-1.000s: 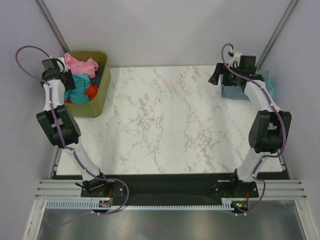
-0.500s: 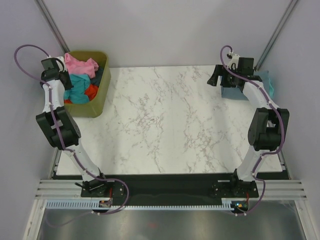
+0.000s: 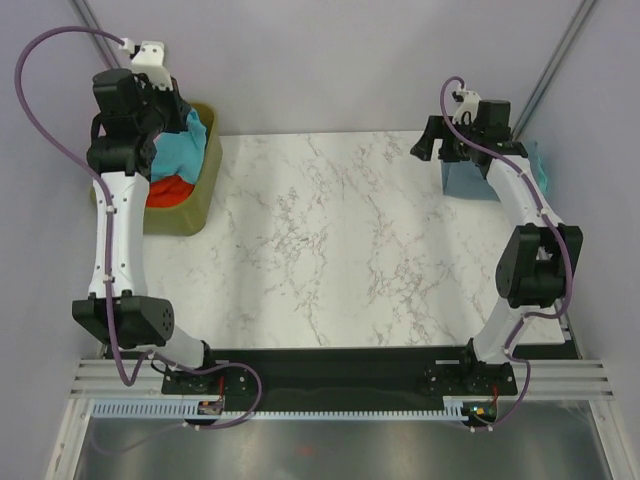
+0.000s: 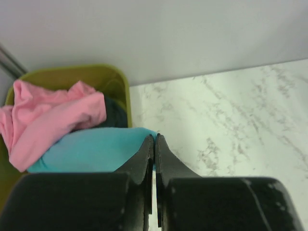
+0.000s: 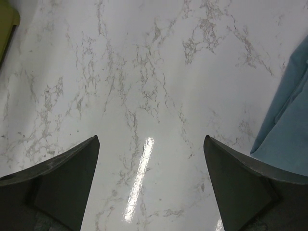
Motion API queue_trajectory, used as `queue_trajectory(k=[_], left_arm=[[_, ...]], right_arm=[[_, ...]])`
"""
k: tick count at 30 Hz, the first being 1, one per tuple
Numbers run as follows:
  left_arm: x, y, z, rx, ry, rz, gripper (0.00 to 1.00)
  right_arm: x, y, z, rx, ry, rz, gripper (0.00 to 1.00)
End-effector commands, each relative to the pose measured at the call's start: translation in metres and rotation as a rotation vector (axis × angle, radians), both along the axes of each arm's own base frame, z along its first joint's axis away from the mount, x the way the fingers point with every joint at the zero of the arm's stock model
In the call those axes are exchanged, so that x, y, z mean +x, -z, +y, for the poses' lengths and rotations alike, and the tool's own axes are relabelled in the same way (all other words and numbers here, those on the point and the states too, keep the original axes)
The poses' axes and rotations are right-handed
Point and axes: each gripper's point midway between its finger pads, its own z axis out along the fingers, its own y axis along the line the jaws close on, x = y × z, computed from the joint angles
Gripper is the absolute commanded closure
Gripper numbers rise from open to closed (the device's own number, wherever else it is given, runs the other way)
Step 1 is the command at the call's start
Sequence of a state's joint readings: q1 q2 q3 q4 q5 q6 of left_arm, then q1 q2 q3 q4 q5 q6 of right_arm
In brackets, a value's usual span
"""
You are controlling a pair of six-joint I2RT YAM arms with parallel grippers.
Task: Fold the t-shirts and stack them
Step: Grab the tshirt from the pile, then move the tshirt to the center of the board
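My left gripper (image 4: 154, 138) is shut on a fold of the bright teal t-shirt (image 4: 91, 150), pinching its edge between the fingertips. In the top view the left gripper (image 3: 170, 118) is raised above the olive bin (image 3: 207, 190), with the teal t-shirt (image 3: 186, 148) hanging from it into the bin. A pink t-shirt (image 4: 53, 118) lies crumpled in the bin behind the teal one. An orange-red t-shirt (image 3: 170, 190) lies lower in the bin. A grey-blue t-shirt (image 3: 470, 180) lies flat at the far right. My right gripper (image 3: 438, 152) hovers open next to it, empty.
The olive bin (image 4: 115, 73) stands at the marble table's (image 3: 330, 240) far left corner. In the right wrist view, bare marble (image 5: 144, 96) lies under the open fingers (image 5: 62, 178), with the grey-blue t-shirt (image 5: 288, 130) at the right edge. Metal frame poles (image 3: 555, 60) rise behind.
My left gripper closed on the teal t-shirt down in the bin, then rose high with it. The right gripper rose slightly and stayed open.
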State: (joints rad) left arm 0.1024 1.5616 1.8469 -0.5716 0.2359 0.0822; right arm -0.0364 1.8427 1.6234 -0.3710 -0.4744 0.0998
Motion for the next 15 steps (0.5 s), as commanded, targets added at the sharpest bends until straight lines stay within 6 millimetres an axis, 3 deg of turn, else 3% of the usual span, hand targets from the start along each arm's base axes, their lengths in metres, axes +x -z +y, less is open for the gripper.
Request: queue_trajectory(k=[1, 3, 4, 5, 10, 15], left_arm=[[-0.029, -0.093, -0.044, -0.067, 0.131, -0.228, 0.98], [-0.043, -0.112, -0.071, -0.121, 0.22, -0.256, 0.98], [-0.051, -0.122, -0.076, -0.126, 0.243, -0.278, 0.98], [-0.063, -0.132, -0.097, -0.139, 0.32, -0.295, 0.98], [-0.103, -0.145, -0.161, -0.17, 0.547, -0.309, 0.98], [-0.13, -0.149, -0.214, -0.174, 0.722, -0.315, 0.98]], right_arm=[[-0.016, -0.063, 0.006, 0.002, -0.032, -0.114, 0.02], [-0.024, -0.068, 0.004, 0.019, -0.004, -0.105, 0.02], [-0.031, -0.072, 0.003, 0.031, 0.01, -0.103, 0.02], [-0.036, -0.074, 0.006, 0.087, 0.019, -0.077, 0.02], [-0.056, -0.074, 0.009, 0.199, -0.027, -0.031, 0.02], [-0.071, -0.102, 0.014, 0.197, -0.07, -0.111, 0.02]])
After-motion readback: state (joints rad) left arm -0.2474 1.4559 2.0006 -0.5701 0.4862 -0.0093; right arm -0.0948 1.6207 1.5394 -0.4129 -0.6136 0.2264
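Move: The left hand already pinches the teal shirt, whose bulk hangs some 15 cm below it; the bare middle of the table lies about 28 cm to its right, 12 cm back and 38 cm below. The green bin's middle is some 15 cm left, 2 cm ahead and 30 cm down, with the pink shirt 8 cm farther out in it. From the right hand the teal shirt is roughly 50 cm left and 5 cm back; the grey-blue shirt lies about 20 cm right, 2 cm ahead and 20 cm down. Keeping its shut pinch on the teal shirt, the left hand swings about 19 cm right and rises some 11 cm, the climb mostly early, while drawing back towards the base by 10 cm, so the shirt is carried away from the bin towards the open table as the wrist turns clockwise some 30 degrees and the fingertips lift a little. The empty right hand, fingers still wide open, rises about 7 cm above the table, then eases off, backing 5 cm towards its base and rolling slightly. ##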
